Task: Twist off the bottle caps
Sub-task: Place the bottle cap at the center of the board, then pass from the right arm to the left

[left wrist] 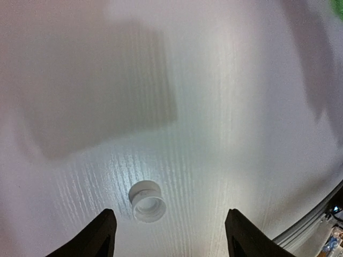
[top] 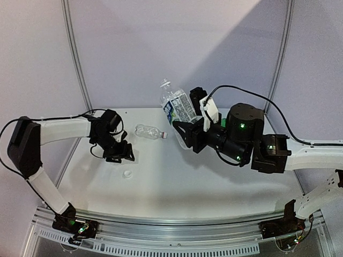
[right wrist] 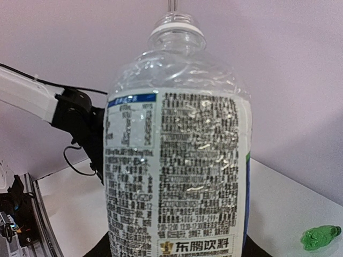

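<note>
My right gripper [top: 186,135] is shut on the clear bottle with the blue-white label [top: 179,110], holding it tilted above the table; its neck [right wrist: 176,28] carries no cap. In the right wrist view the label [right wrist: 182,176] fills the middle of the frame and hides the fingers almost fully. A white bottle cap [left wrist: 147,201] lies loose on the table, open side towards the camera, under my open left gripper [left wrist: 171,238] and nearer its left finger. From above that cap [top: 127,173] lies just in front of the left gripper [top: 122,156]. A shorter clear bottle [top: 147,131] lies on its side, white cap [top: 164,135] on.
A green bottle [right wrist: 320,236] lies on the table at the far right of the right wrist view. The left arm's black wrist and cable [right wrist: 80,128] show behind the held bottle. The table's metal front rail [top: 171,227] runs along the near edge.
</note>
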`<state>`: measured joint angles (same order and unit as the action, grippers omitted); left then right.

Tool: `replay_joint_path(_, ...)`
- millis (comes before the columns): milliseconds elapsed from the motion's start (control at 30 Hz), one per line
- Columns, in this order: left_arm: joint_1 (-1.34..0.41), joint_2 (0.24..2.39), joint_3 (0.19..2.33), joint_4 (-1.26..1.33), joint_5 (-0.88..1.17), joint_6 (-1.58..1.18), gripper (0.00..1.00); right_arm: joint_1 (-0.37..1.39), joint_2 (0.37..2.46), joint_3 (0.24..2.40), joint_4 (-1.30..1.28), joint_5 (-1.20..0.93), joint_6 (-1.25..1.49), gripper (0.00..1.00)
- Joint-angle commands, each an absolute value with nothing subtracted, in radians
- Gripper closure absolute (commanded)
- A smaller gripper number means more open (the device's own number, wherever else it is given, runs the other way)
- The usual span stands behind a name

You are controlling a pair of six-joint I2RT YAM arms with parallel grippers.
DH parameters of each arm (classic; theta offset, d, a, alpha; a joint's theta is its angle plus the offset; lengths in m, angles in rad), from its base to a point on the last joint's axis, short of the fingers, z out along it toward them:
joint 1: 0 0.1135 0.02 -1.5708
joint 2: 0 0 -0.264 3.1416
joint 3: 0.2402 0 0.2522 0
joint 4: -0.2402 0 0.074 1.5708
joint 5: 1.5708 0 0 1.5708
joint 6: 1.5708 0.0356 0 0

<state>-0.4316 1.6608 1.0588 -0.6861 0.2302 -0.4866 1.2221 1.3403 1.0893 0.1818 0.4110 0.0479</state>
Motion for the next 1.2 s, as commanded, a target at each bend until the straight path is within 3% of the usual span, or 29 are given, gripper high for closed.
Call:
replay_joint_path(0, -0.421, 1.498, 1.125, -0.704, 0.166, -0.46, 0.27, 1.223, 1.359, 1.12, 0.209, 0.431, 0.031, 1.0)
replay_joint_path(200, -0.42, 1.298, 1.129, -0.657, 0.142, -0.425, 0.2, 1.223, 1.355, 1.113, 0.222, 0.43, 0.035, 1.0)
replay_joint_path(600, -0.421, 1.055, 1.107, -0.297, 0.526, -0.457, 0.11, 1.224, 1.329, 1.097, 0.236, 0.265, 0.089, 1.0)
replay_joint_path(733, -0.42, 0.997, 1.063, -0.068, 0.631, -0.538, 0.01, 1.223, 1.322, 1.097, 0.247, 0.183, 0.127, 0.99)
replay_joint_path(1167, -0.447, 1.079, 1.132, 0.093, 0.939, -0.565, 0.05, 1.222, 1.331, 1.147, 0.191, -0.018, 0.184, 1.0)
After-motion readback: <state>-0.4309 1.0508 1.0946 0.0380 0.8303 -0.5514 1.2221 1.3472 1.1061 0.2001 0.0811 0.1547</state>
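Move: The held bottle's open mouth is some 42 cm above the left hand, about 19 cm to its right and 6 cm farther back. The freed white cap lies on the board about 5 cm below this hand, 2 cm back and 1 cm left; the lying clear bottle is roughly 26 cm ahead, 8 cm right. From the right hand, the mouth is about 13 cm up, 5 cm left and 2 cm ahead. The left hand, already clear of the cap, shoots up about 37 cm towards the held bottle's mouth, ending farther right and back, while its fingers open wide and swing from pointing down to level, pointing right. Halfway through, the right arm, keeping its grip on the bottle, begins easing back and left towards the left gripper, turning counter-clockwise some 20 degrees. ##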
